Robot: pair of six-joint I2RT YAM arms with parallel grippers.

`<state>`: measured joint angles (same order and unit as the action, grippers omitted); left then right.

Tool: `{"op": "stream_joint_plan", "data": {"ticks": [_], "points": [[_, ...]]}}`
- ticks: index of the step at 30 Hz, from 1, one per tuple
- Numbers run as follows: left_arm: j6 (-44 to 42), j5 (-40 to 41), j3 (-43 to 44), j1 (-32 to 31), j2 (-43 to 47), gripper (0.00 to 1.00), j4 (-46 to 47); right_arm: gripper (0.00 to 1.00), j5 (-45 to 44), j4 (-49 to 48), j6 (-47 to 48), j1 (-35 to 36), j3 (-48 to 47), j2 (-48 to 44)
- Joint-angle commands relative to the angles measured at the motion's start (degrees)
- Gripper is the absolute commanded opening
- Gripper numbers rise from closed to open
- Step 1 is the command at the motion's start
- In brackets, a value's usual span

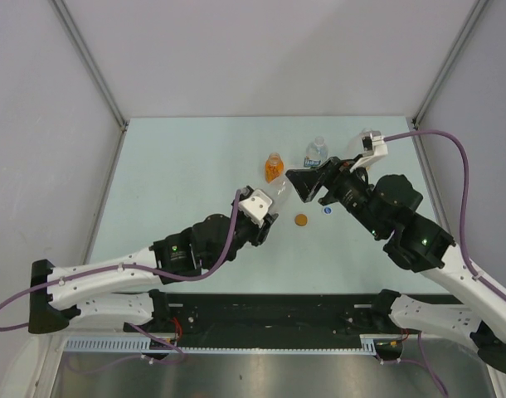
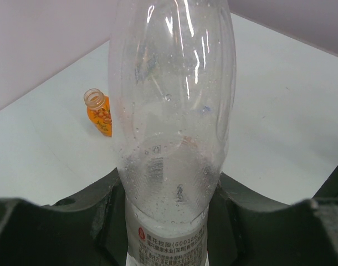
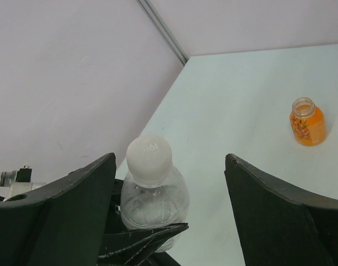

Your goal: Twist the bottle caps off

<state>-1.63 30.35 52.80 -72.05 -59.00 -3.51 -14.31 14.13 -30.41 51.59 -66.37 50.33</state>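
Note:
My left gripper [image 2: 166,213] is shut on the lower body of a clear bottle [image 2: 172,111] that has a white label with a red mark. The bottle's white cap [image 3: 149,157] shows in the right wrist view. It stands between the spread fingers of my open right gripper [image 3: 170,166], closer to the left finger [image 3: 75,205], with a gap on each side. From above, the right gripper [image 1: 300,186] meets the left gripper [image 1: 271,217] mid-table. A small orange bottle [image 1: 274,167] stands without a cap.
A blue-labelled clear bottle [image 1: 317,151] stands behind the right gripper. An orange-brown cap [image 1: 301,220] and a blue cap [image 1: 326,211] lie loose on the table [image 1: 178,174]. Grey walls close in the back and both sides.

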Motion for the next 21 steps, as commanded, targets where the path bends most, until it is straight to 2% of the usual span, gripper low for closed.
{"op": "stream_joint_plan", "data": {"ticks": [1,4,9,18,21], "points": [[-1.4,1.5,-0.3,-0.7,0.2,0.00,2.6,0.81,-1.3,-4.3,-0.2,0.4,-2.0,0.4],[-1.4,1.2,-0.3,-0.8,0.2,0.00,2.5,0.76,-0.7,-5.0,0.1,0.4,-2.0,0.9],[-1.6,1.1,-0.2,-1.1,-0.1,0.00,2.2,0.62,0.3,-5.4,0.3,0.3,-2.0,1.5],[-1.8,1.0,-0.1,-1.2,-0.4,0.00,2.5,0.61,1.7,-4.7,0.4,0.3,-2.0,2.0],[-1.8,1.0,-0.1,-1.2,-0.5,0.00,2.5,0.54,1.9,-4.7,0.5,0.3,-2.0,2.0]]}}
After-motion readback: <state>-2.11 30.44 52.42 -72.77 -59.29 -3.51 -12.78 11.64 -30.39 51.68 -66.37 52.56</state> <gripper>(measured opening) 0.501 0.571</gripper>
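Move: The clear bottle stands roughly upright in the left gripper, its white cap about 12 cm above that hand, 4 cm to its right and 3 cm ahead. From the right hand the cap is level, only about 2 cm left and 1 cm ahead. Down on the table, some 40 cm below the right hand, the loose orange cap lies 12 cm ahead and 4 cm right; the orange bottle is roughly 30 cm ahead, 4 cm left, about 35 cm below. Ease the right gripper about 1.5 cm to the left, in towards the white cap, until the cap sits centred between its fingers, and narrow the fingers from wide open to a little over half open as you go, with the wrist held level. Keep the left gripper's hold on the bottle and leave that arm almost still. ##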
